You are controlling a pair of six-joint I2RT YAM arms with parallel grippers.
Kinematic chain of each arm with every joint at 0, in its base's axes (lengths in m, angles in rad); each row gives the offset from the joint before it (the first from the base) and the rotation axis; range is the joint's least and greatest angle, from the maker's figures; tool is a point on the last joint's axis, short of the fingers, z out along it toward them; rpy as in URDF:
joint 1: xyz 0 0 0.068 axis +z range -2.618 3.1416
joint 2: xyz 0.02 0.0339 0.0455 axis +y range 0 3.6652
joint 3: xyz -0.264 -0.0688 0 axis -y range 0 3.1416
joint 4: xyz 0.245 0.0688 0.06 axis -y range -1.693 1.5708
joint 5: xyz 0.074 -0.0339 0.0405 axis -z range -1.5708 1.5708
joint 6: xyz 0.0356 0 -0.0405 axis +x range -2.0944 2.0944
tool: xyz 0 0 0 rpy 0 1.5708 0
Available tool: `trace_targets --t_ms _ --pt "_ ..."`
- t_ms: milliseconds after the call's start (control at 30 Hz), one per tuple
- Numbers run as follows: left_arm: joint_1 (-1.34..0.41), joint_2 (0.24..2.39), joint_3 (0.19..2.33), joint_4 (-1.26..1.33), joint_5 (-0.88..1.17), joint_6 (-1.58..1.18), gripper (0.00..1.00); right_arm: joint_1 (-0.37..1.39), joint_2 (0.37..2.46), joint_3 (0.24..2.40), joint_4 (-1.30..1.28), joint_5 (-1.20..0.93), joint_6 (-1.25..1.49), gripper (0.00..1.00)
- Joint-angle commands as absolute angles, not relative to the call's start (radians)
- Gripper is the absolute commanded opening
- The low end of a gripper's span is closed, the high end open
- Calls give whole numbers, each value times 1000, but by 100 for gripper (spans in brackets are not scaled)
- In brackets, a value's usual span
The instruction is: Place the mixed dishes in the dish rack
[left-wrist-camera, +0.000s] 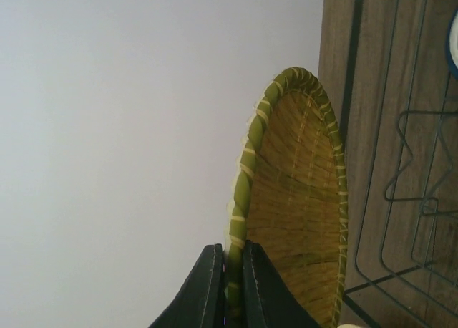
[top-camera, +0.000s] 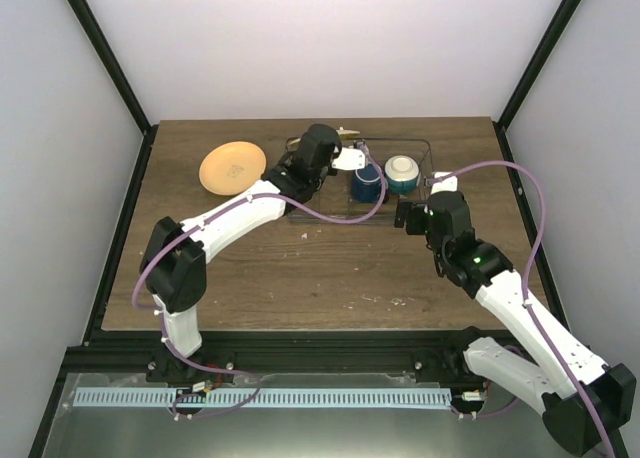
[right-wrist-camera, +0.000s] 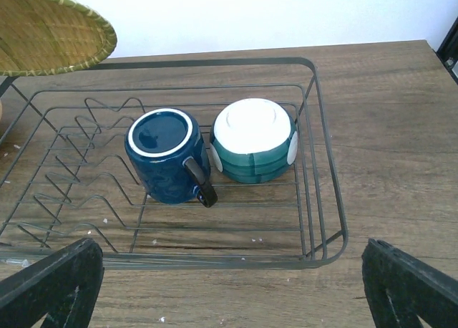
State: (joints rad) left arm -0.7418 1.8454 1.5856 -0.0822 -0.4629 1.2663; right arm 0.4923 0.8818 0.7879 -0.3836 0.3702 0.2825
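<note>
My left gripper point(left-wrist-camera: 230, 271) is shut on the rim of the yellow-green woven plate point(left-wrist-camera: 300, 199), which it holds on edge over the far left part of the dish rack point(left-wrist-camera: 408, 199). The same plate point(right-wrist-camera: 50, 27) shows at the right wrist view's top left. In the wire dish rack point(right-wrist-camera: 322, 149) a dark blue mug point(right-wrist-camera: 164, 152) and a green-and-white cup point(right-wrist-camera: 254, 138) stand upside down, side by side. The round yellow-orange plate point(top-camera: 232, 167) lies flat on the table, left of the rack point(top-camera: 430, 153). My right gripper point(right-wrist-camera: 229, 292) is open and holds nothing, just in front of the rack's near right corner.
Wavy upright dividers point(right-wrist-camera: 79, 170) fill the left half of the rack. Black frame posts point(top-camera: 530, 68) and white walls close in the brown table point(top-camera: 330, 268) on three sides. The left arm point(top-camera: 240, 218) reaches across the table's middle towards the rack.
</note>
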Motion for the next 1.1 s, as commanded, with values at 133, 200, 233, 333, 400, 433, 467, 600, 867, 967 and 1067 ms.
trace_targets --t_ms 133,200,233,333,400,433,467,600,867,967,1067 --pt "-764 1810 1539 6 -444 1417 0 486 884 783 -382 388 291 100" --pt "-773 1810 1540 -5 -435 1418 0 485 882 781 -378 387 289 100" --pt "-777 1809 1543 -14 -428 1416 0 485 882 780 -377 386 289 100" --pt "-788 1812 1542 -19 -427 1427 0 485 882 774 -374 382 287 100" --pt "-795 1815 1540 -21 -434 1430 0 483 882 772 -373 379 286 100" --pt "-799 1816 1542 -31 -437 1428 0 483 882 771 -372 378 285 100" --pt "-801 1816 1538 -35 -439 1425 0 483 884 768 -370 377 284 100" --pt "-806 1831 1551 -56 -442 1407 0 480 887 765 -367 367 281 100" --pt "-809 1879 1566 -61 -458 1386 0 479 881 758 -365 361 278 100" --pt "-808 1901 1582 -63 -457 1380 0 479 881 758 -362 353 275 100" --pt "-808 1926 1604 -72 -456 1375 0 477 881 753 -359 351 273 100"
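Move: The left hand already grips the yellow woven plate by its rim; the rack's plate slots lie some 20 cm below, about 6 cm back and 3 cm to its left. At similar depth stand the upturned blue mug, roughly 7 cm right and 8 cm back, and the green bowl, about 15 cm right and 7 cm back. From the right hand the slots are about 8 cm ahead, 17 cm left and 17 cm below. Left hand lowers the gripped plate about 5 cm towards the rack, easing right and back, rolling some 10 degrees. ##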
